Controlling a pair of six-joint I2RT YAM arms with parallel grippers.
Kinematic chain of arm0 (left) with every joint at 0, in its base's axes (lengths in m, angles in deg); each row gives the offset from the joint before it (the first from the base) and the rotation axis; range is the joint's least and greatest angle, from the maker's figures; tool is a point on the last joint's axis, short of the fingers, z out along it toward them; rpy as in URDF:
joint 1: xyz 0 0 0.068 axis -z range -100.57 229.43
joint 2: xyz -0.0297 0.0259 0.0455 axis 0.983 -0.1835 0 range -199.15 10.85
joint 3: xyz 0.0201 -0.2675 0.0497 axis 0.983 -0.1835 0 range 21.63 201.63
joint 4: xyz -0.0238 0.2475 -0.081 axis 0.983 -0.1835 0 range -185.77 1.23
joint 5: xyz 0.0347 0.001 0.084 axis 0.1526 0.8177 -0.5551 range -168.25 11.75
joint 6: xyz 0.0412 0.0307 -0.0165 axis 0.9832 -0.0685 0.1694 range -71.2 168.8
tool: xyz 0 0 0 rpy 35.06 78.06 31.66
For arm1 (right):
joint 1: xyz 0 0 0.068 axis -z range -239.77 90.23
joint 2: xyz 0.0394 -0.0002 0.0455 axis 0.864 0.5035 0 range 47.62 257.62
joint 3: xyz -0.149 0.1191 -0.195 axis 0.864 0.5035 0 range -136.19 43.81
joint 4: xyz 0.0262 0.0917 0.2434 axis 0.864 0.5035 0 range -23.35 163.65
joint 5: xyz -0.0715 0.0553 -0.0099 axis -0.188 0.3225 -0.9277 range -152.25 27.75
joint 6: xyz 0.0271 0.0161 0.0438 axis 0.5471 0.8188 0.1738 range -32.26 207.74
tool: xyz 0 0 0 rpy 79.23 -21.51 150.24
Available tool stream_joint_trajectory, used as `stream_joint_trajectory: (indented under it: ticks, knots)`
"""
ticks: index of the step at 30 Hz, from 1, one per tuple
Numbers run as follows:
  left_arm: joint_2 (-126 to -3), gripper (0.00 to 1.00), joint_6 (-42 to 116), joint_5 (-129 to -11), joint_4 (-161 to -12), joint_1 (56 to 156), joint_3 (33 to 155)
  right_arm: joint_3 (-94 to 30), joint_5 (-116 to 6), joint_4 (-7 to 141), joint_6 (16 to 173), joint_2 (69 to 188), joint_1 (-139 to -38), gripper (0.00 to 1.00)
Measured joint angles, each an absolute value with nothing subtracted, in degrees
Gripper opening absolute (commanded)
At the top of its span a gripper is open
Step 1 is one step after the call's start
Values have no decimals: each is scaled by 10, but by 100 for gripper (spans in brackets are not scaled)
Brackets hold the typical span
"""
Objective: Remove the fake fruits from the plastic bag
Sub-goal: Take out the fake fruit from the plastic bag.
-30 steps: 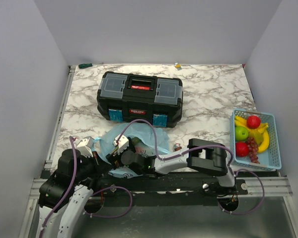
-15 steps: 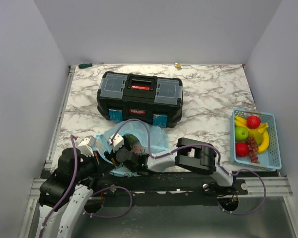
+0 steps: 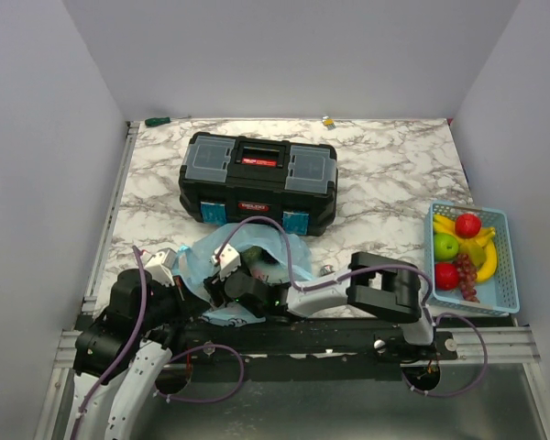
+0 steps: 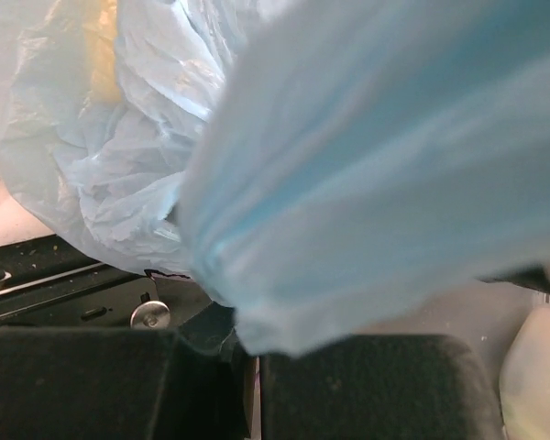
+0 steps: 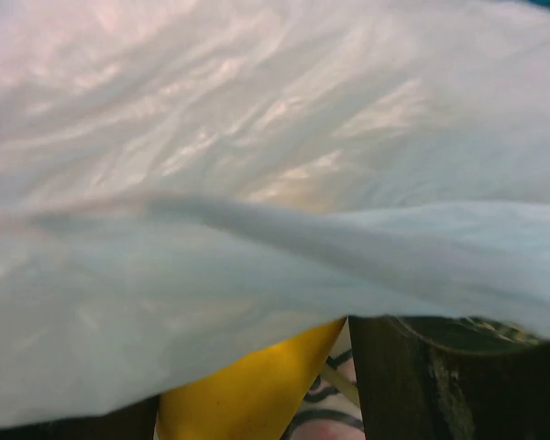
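The light-blue plastic bag (image 3: 289, 249) lies crumpled near the table's front edge, in front of the toolbox. My left gripper (image 3: 176, 273) is shut on the bag's left rim; in the left wrist view the film (image 4: 367, 183) is pinched between the dark pads (image 4: 367, 390). My right gripper (image 3: 247, 268) reaches inside the bag's mouth. In the right wrist view the film (image 5: 257, 183) drapes over the jaws, and a yellow fake fruit (image 5: 247, 390) lies between them, with a gap still showing beside the right finger (image 5: 440, 385). A dark green item shows in the bag's mouth in the top view.
A black toolbox (image 3: 258, 181) stands behind the bag. A light-blue mesh basket (image 3: 509, 266) at the right edge holds bananas, apples and grapes. A small object (image 3: 327, 271) lies right of the bag. A green tool (image 3: 158, 120) rests at the back left.
The right arm pushed left, deeper into the bag, then drew back a little, and its jaws narrowed. The bag's rim has shifted around it. The left gripper held still.
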State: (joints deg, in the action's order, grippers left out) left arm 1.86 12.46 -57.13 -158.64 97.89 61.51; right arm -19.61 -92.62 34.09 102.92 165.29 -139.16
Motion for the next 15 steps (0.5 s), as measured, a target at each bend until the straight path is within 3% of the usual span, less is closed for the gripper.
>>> stream_joint_trajectory:
  ticks: [15]
  knots:
    - [3,0,149,-583,-1567,979,588,-127,-891,414,1084,1484,-1392,7]
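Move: The right gripper, inside the bag near its left side, already holds the yellow fruit. The basket it is bound for lies about 63 cm to its right, some 5 cm farther forward and nearly level with it. A green fruit in the bag sits roughly 11 cm right and 5 cm ahead; the toolbox is about 20 cm ahead and 12 cm right. From the left gripper, the basket is some 62 cm right, 14 cm ahead and 11 cm lower. Lift the right gripper about 7 cm towards the bag's opening, keeping the yellow fruit pinched, while drawing it some 3 cm to the right and slightly back, with a small tilt of the wrist. Keep the left fingers shut on the bag's edge and let that hand sink about 1.5 cm and ease slightly forward. ##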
